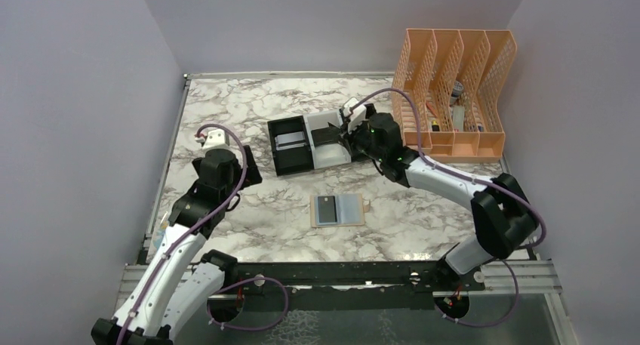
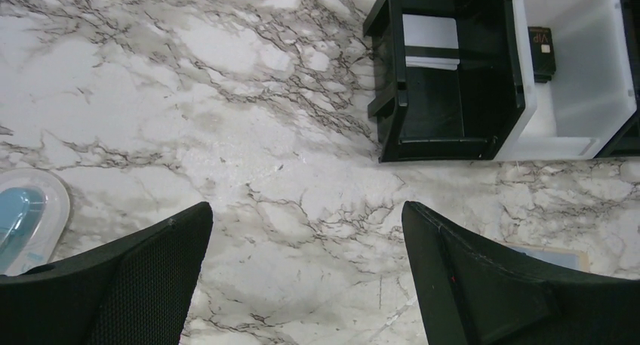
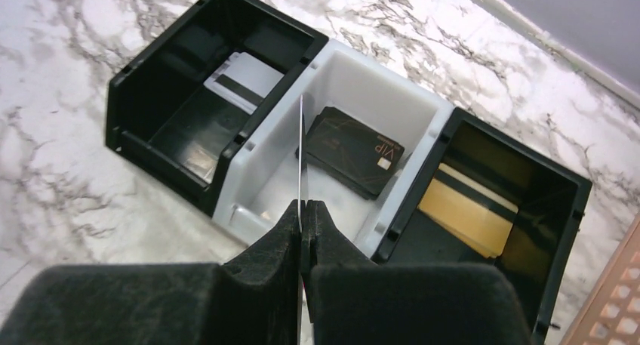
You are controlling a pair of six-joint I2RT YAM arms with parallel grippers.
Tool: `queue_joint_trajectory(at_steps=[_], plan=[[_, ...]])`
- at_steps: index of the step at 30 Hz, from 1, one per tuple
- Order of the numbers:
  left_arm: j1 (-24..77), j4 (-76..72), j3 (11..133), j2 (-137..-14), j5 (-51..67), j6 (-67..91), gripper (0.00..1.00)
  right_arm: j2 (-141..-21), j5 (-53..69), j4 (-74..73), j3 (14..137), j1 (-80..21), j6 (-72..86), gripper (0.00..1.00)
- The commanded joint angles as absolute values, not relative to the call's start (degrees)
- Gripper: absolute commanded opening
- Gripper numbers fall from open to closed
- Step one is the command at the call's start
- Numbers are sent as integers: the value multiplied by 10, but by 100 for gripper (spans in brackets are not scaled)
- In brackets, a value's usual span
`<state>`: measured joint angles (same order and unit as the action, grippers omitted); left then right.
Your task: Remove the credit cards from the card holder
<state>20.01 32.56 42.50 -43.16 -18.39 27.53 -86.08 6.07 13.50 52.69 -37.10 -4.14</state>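
The tan card holder (image 1: pixel 338 210) lies open on the marble near the front, a dark card (image 1: pixel 327 209) in its left pocket. My right gripper (image 3: pixel 306 205) is shut on a thin credit card (image 3: pixel 303 156), seen edge-on, above the white bin (image 3: pixel 362 58). A dark card (image 3: pixel 355 149) lies in that bin. There is a silvery card (image 3: pixel 245 81) in the left black bin (image 3: pixel 121 111) and a gold card (image 3: pixel 468 213) in the right black bin (image 3: pixel 573 186). My left gripper (image 2: pixel 306 209) hangs open over bare marble, left of the bins, holding nothing.
A peach mesh file organizer (image 1: pixel 456 96) stands at the back right, close behind the right arm. A white and blue rounded object (image 2: pixel 23 217) lies at the table's left edge. Walls close in the table on the left, back and right.
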Motion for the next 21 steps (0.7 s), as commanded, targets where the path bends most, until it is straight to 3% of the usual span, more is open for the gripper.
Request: queue_joint_trajectory(at_steps=[1, 10, 21], plan=[[196, 332, 415, -376, -232, 278, 99, -925, 44, 188, 571, -375, -97, 1], [196, 339, 424, -393, -232, 267, 99, -1022, -12, 218, 626, -379, -145, 1], [196, 340, 427, -398, -226, 261, 99, -1136, -134, 244, 699, -405, -311, 2]])
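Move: The right hand, already pinching a black card, has the black card stack in the white middle bin about 9 cm ahead, 5 cm to its left and some 11 cm below. The white cards lie about 10 cm left of that stack, the gold cards about 10 cm right of it and 2 cm farther out; the card holder is roughly 14 cm back from the hand and 2 cm left. From the left hand, the stack is about 16 cm ahead, 25 cm right and 12 cm below. Still pinching the black card between its shut fingers, the right hand carries it forward about 8 cm, sinking some 7 cm as it goes and drifting a little left, towards the black stack in the white bin. The wrist rolls some 20 degrees on the way, its left side dropping. The grip stays closed. ##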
